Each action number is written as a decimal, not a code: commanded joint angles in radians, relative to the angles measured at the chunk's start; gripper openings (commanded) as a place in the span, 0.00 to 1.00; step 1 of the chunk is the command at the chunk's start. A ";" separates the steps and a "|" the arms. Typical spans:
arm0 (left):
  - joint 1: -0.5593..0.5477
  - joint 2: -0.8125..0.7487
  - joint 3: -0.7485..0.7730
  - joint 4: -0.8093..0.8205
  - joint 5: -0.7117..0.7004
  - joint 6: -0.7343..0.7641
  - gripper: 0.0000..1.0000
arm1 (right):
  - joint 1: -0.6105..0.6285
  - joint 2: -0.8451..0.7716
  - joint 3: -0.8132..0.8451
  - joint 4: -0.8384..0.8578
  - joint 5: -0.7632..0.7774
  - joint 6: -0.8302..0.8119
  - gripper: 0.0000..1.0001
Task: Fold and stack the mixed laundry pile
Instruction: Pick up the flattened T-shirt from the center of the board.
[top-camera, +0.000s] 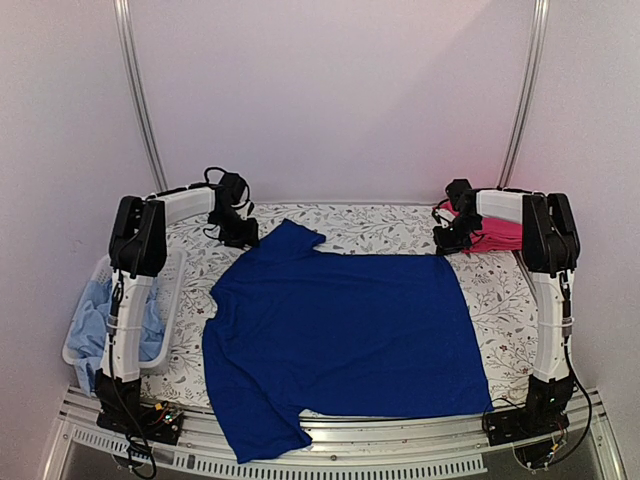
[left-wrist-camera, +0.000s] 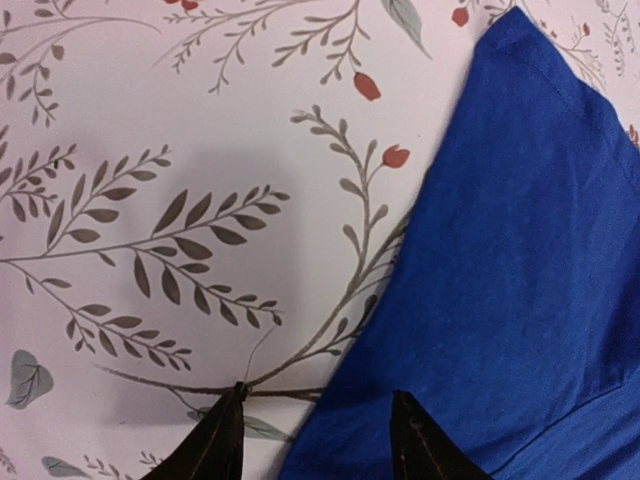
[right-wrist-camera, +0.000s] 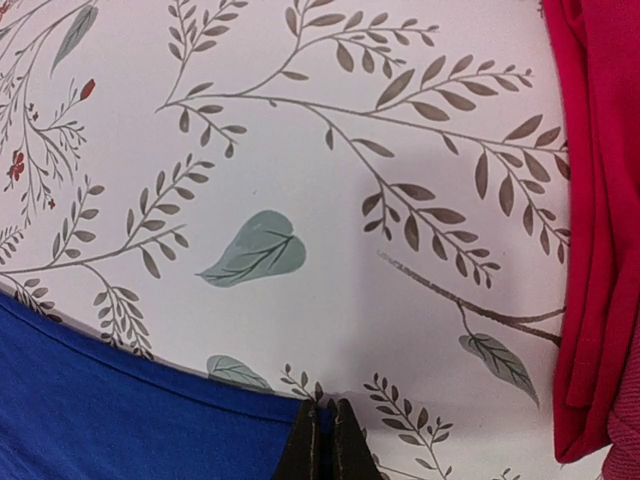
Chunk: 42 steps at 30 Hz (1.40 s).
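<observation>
A royal-blue shirt (top-camera: 340, 335) lies spread flat on the floral table cover (top-camera: 380, 228), its lower sleeve hanging over the near edge. My left gripper (top-camera: 240, 238) is at the far left by the shirt's upper sleeve. In the left wrist view this gripper (left-wrist-camera: 320, 392) stands open, one finger over the cover and the other over the blue shirt (left-wrist-camera: 520, 250), so it straddles the sleeve edge. My right gripper (top-camera: 447, 243) is at the shirt's far right corner. In the right wrist view it (right-wrist-camera: 327, 403) is shut on the hem corner of the blue shirt (right-wrist-camera: 120, 400).
A folded red-pink garment (top-camera: 497, 234) lies at the far right corner, just right of my right gripper, also in the right wrist view (right-wrist-camera: 600, 200). A white perforated basket (top-camera: 170, 290) at the left edge holds a light-blue shirt (top-camera: 95, 320).
</observation>
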 joint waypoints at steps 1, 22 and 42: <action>-0.010 -0.016 -0.032 0.005 0.057 0.004 0.49 | 0.003 0.071 -0.022 -0.063 0.040 0.013 0.00; -0.088 0.170 0.160 -0.041 -0.155 0.084 0.15 | -0.006 0.068 0.007 -0.069 0.007 0.029 0.00; 0.005 -0.144 -0.003 0.159 0.105 0.026 0.00 | -0.052 -0.037 0.125 -0.057 -0.219 0.105 0.00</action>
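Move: The left hand hovers low at the T-shirt's far-left edge; the spot to grip is about 3 cm to its right, 2 cm ahead and 1 cm down, with the folded sleeve some 7 cm right and 3 cm ahead. The right hand already pinches the far-right corner, right at its fingertips; the red pile's middle lies roughly 9 cm to its right, 6 cm ahead and 1 cm up. Left slides about 4 cm right, then forward, pinching the T-shirt's far-left edge; both lift it forward, some 3–4 cm up. ##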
